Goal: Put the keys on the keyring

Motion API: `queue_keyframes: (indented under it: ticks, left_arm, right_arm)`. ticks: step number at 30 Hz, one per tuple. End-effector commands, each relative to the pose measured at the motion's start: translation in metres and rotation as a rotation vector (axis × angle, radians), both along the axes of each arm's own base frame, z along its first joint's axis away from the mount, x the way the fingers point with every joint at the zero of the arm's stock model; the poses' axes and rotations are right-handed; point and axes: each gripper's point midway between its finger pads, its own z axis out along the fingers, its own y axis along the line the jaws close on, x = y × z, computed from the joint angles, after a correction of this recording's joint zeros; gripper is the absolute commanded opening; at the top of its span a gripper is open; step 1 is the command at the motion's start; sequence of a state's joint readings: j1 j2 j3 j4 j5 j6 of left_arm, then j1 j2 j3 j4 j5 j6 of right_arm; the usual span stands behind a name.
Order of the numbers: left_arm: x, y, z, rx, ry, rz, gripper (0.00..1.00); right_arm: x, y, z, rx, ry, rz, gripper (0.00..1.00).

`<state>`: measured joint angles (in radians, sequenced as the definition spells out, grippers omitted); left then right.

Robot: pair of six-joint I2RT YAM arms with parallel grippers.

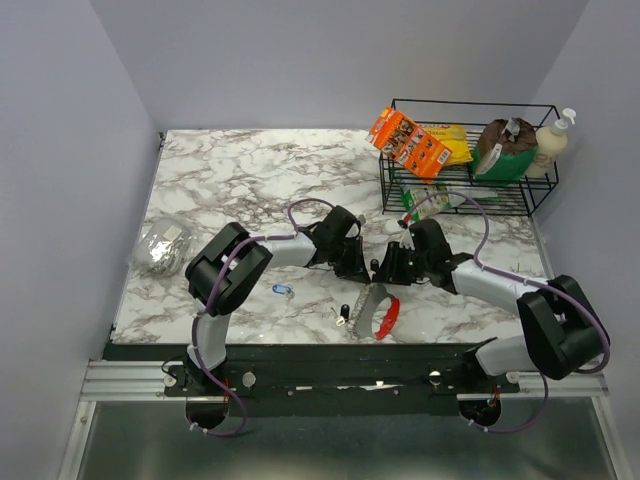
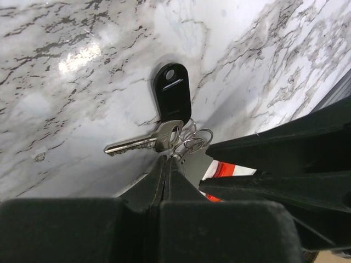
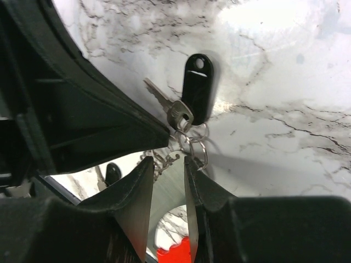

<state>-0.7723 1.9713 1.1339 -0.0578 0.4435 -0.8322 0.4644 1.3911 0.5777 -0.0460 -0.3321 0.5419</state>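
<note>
A silver key (image 2: 134,144) with a black fob (image 2: 172,93) and thin wire rings (image 2: 189,143) lies on the marble between both grippers. My left gripper (image 2: 166,160) is shut, and a ring wire runs into its tips. My right gripper (image 3: 169,160) faces it, its jaws closed on the grey strip of the keyring (image 3: 171,192), whose red piece (image 3: 174,253) shows below. From above, the keyring (image 1: 370,308) slants toward the near edge. A blue-headed key (image 1: 283,290) and a small dark-headed key (image 1: 343,316) lie apart on the table.
A crumpled foil lump (image 1: 163,247) sits at the left edge. A black wire basket (image 1: 470,190) at the back right holds snack packets and a pump bottle (image 1: 551,143). Grey walls close in three sides.
</note>
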Motion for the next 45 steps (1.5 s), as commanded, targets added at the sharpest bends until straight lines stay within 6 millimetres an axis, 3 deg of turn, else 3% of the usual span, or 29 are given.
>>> queue_keyframes:
  ticks: [1, 7, 16, 32, 36, 38, 45]
  left_arm:
    - [0.003, 0.009, 0.001, 0.025, -0.094, -0.024, 0.0]
    - [0.009, 0.006, 0.034, -0.065, -0.213, -0.029, 0.0]
    - [0.012, 0.006, 0.068, -0.136, -0.33, -0.042, 0.0]
    - [0.025, 0.037, 0.093, 0.008, -0.515, -0.055, 0.0]
    - [0.024, 0.043, 0.088, 0.036, -0.498, -0.029, 0.0]
    - [0.021, 0.043, 0.075, 0.057, -0.442, -0.023, 0.0]
    - [0.016, 0.037, 0.041, 0.094, -0.209, 0.107, 0.0]
  right_arm:
    - [0.002, 0.005, 0.022, 0.046, -0.054, 0.019, 0.37]
    - [0.005, 0.01, 0.049, 0.094, -0.122, 0.033, 0.37]
    - [0.008, 0.013, 0.084, 0.144, -0.231, 0.06, 0.37]
    - [0.005, 0.023, 0.118, 0.206, -0.36, 0.167, 0.37]
    - [0.008, 0.027, 0.12, 0.219, -0.378, 0.191, 0.37]
    - [0.008, 0.028, 0.118, 0.214, -0.379, 0.205, 0.38]
    - [0.02, 0.013, 0.092, 0.091, -0.32, 0.131, 0.38]
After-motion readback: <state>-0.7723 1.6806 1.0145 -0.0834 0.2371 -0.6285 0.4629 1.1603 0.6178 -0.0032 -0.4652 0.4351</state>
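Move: The left hand is already shut at the ring cluster, which sits at its fingertips. A black tag lies about 3 cm ahead and 2 cm to the right, the middle of the grey-red blade some 7 cm back and 2 cm right, and a second black tag with its key about 7 cm back and 6 cm left, all 1 or 2 cm below the hand. From the half-open right hand the rings are roughly 5 cm left, 1 cm ahead and 2 cm lower. Upward and a little to its left, the left hand raises the pinched rings off the marble, climbing about 8 cm while its fingertips swing forward some 25 degrees, then sinks back 2 cm, fingers still shut. The right hand, empty and part open, rises about 10 cm above the blade, drifting slightly left and tilting its tips forward. ##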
